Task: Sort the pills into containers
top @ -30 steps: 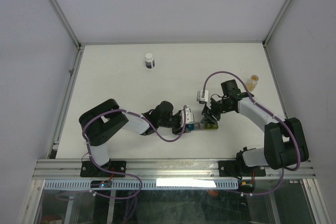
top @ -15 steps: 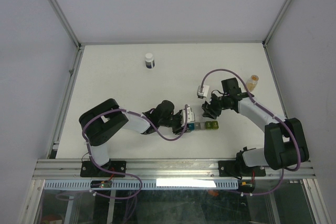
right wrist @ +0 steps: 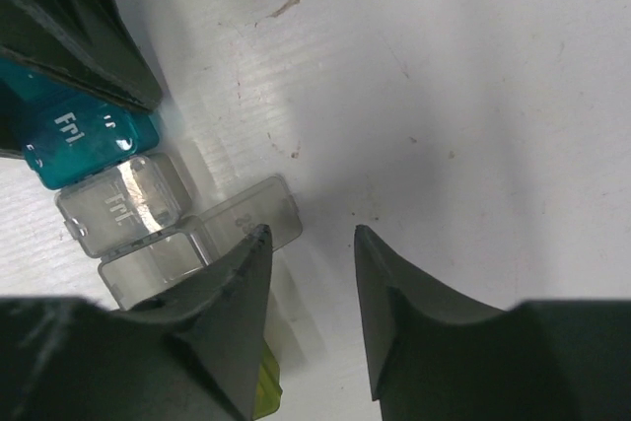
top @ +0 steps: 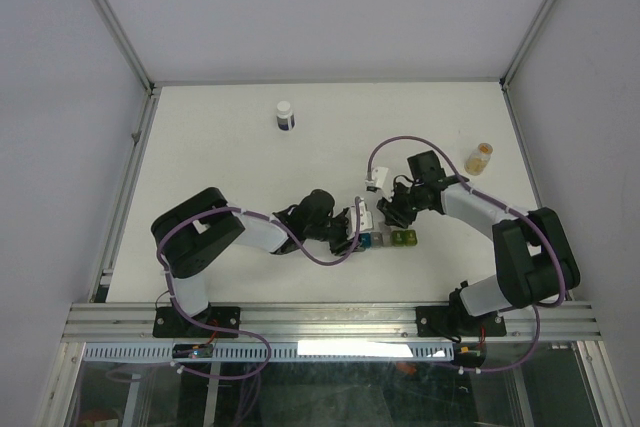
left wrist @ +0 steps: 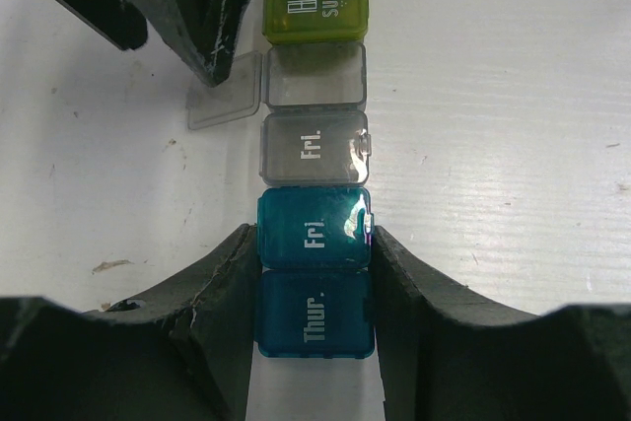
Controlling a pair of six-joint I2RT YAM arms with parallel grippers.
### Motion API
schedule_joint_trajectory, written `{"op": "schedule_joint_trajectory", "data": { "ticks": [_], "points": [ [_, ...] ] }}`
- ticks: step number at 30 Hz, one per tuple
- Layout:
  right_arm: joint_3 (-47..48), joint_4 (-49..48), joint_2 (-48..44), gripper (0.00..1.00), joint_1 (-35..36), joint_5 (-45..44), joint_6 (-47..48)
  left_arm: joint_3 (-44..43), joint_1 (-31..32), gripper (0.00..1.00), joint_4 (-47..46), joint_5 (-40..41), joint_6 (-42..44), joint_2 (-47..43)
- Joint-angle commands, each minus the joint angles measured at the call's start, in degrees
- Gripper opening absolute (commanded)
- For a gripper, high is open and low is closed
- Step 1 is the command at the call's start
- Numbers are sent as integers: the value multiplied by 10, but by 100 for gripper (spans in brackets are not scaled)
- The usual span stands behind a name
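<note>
The containers (left wrist: 314, 148) are a strip of joined compartments: blue "Thur.", teal "Fri", grey "Fri.", then one grey compartment (left wrist: 315, 76) with its clear lid (left wrist: 227, 94) folded flat open, then yellow-green "SUN". My left gripper (left wrist: 315, 273) is shut on the strip's blue and teal end. In the top view the strip (top: 392, 239) lies between both grippers, with the left gripper (top: 360, 230) at its left end. My right gripper (right wrist: 309, 236) is open and empty, its left fingertip over the open lid (right wrist: 258, 210); it hovers just behind the strip (top: 392, 211). No pills show.
A white-capped bottle with a dark label (top: 285, 114) stands at the far middle of the table. A small amber bottle (top: 481, 156) stands at the right, behind the right arm. Metal rails run along the table's left and right edges.
My right gripper has come down a little, just behind the strip. The strip stays held in my left gripper, which barely moved.
</note>
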State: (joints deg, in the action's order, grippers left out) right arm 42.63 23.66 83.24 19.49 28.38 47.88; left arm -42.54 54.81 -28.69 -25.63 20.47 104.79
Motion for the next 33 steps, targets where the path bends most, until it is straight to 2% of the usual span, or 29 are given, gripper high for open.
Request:
{"op": "schedule_joint_trajectory", "data": {
  "ticks": [1,3,7,15,18,22,28,33],
  "points": [
    [36,33,-52,51,-32,83,-18,-24,6,26,8,28,-22,0],
    [34,47,-76,56,-53,123,-10,-26,6,38,7,37,-32,-3],
    [40,68,-109,62,-81,164,3,-28,5,54,3,45,-48,-13],
    [74,106,-131,68,-119,169,-11,-10,4,72,-22,41,-62,-74],
    [89,116,-144,70,-125,158,-25,7,-8,75,-33,33,-86,-121],
    [118,147,-169,71,-126,145,-40,22,-50,75,-38,0,-164,-185],
    [159,178,-214,77,-137,133,-65,48,-165,75,-107,-47,-320,-259],
    [156,157,-221,78,-192,217,-101,33,-233,79,-105,-47,-387,-272]
  ]
}}
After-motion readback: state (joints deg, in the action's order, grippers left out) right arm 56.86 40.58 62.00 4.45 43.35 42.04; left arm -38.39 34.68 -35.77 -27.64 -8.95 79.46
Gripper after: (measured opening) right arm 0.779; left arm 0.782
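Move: The pill box's teal compartments are already between the left hand's fingers, practically at its hand point; the open clear lid lies about 4 cm ahead and 5 cm right, the green compartments roughly 9 cm right and level, the white bottle some 27 cm ahead and 18 cm left. From the right hand the lid is about 1 cm back, 1 cm left and 2 cm below; the green compartments are 5 cm back, 3 cm right, the teal 5 cm back, 6 cm left. Left hand releases the teal compartments, rises 18 cm, forward and left; right hand opens, rising some 17 cm. ##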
